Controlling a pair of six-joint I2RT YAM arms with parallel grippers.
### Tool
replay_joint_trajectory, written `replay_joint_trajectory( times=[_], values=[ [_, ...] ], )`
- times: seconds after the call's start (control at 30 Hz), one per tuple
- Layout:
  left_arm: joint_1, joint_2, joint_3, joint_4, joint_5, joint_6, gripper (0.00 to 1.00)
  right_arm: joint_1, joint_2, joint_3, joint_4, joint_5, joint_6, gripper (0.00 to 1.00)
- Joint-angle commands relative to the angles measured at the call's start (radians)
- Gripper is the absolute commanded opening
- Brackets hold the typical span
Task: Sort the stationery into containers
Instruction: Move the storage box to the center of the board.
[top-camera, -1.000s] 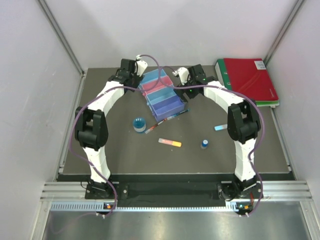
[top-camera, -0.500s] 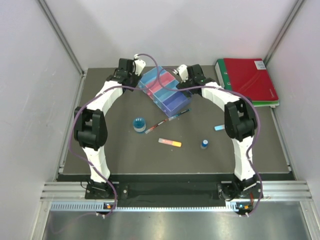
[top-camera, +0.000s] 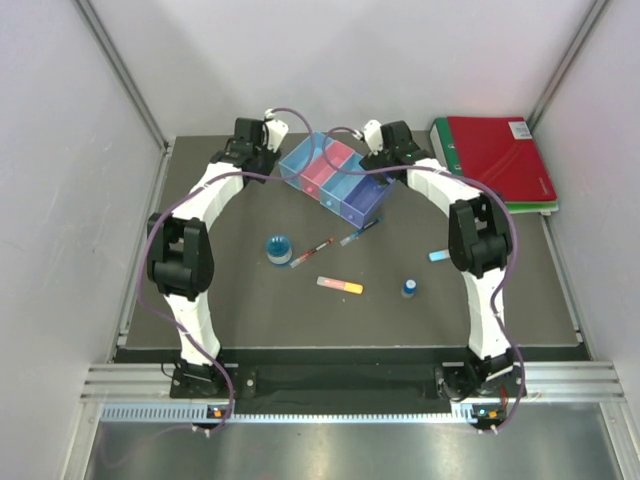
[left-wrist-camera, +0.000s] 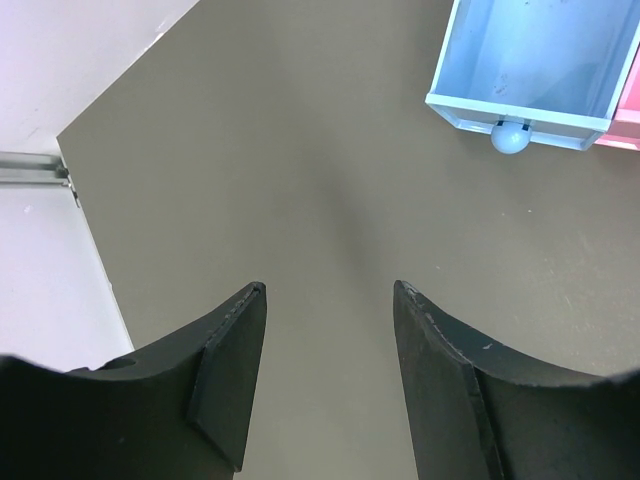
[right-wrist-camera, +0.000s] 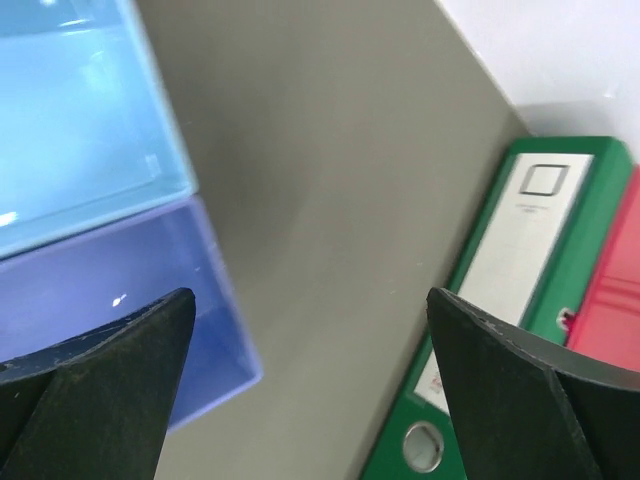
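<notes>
The containers (top-camera: 336, 185), a row of joined bins in light blue, pink, light blue and purple, lie diagonally at the back of the table. My left gripper (top-camera: 262, 152) hovers open just left of the row's light blue end bin (left-wrist-camera: 530, 60), holding nothing (left-wrist-camera: 328, 290). My right gripper (top-camera: 390, 160) stands wide open at the purple end (right-wrist-camera: 120, 300), with the purple bin's end wall and some table between its fingers (right-wrist-camera: 310, 295). The stationery lies loose nearer the front: a blue roll (top-camera: 279, 247), a red pen (top-camera: 318, 247), a dark pen (top-camera: 358, 233), a pink-orange bar (top-camera: 340, 286), a blue-capped bottle (top-camera: 409, 288) and a light blue bar (top-camera: 440, 255).
A red binder (top-camera: 500, 160) on top of a green binder (right-wrist-camera: 500, 300) lies at the back right, close to my right gripper. White walls enclose the table on the left, back and right. A round knob (left-wrist-camera: 511, 137) sticks out of the light blue end bin.
The row of containers has swung round, its purple end moving right and back, so it now lies more diagonal. My right gripper has shifted right and back. The left gripper has barely moved.
</notes>
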Motion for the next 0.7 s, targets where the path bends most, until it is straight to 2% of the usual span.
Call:
replay_joint_trajectory(
  times=[0.0, 0.1, 0.2, 0.4, 0.53, 0.67],
  values=[
    [0.006, -0.036, -0.008, 0.057, 0.017, -0.026, 0.59, -0.004, -0.153, 0.013, -0.069, -0.153, 0.048, 0.99],
    [0.006, -0.038, -0.007, 0.066, 0.014, -0.03, 0.59, -0.004, -0.227, -0.027, -0.11, -0.281, 0.083, 0.99],
    [0.006, -0.038, -0.014, 0.098, 0.017, -0.038, 0.59, 0.006, -0.256, -0.038, -0.122, -0.338, 0.117, 0.99],
    [0.007, 0.003, -0.002, 0.215, 0.115, -0.027, 0.57, 0.03, -0.22, 0.025, -0.161, -0.323, 0.122, 0.99],
    [-0.003, 0.157, 0.129, 0.237, 0.129, -0.024, 0.56, 0.029, -0.232, 0.005, -0.165, -0.312, 0.123, 0.99],
    [-0.019, 0.29, 0.295, 0.258, 0.057, 0.0, 0.55, 0.027, -0.273, -0.056, -0.152, -0.298, 0.114, 0.99]
  ],
)
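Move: The storage box's middle lies about 12 cm to my right hand's left, roughly level forward and some 3 cm below; from my left hand it is about 18 cm to the right, 2 cm ahead and 9 cm below. From my right hand, the blue pen is some 8 cm left and 13 cm back, the red folder roughly 29 cm right and 5 cm ahead. The tape roll sits about 15 cm back and 2 cm right of my left hand. I lift my right hand about 8 cm off the purple tray, its fingers staying wide open, while it draws back and left some 5 cm each to hang over that tray, rolling about 15 degrees with its left side rising. After a short pause, my left hand, still half open, speeds forward and somewhat right, about 7 cm, towards the box's light-blue end, its fingers tipping up slightly. ##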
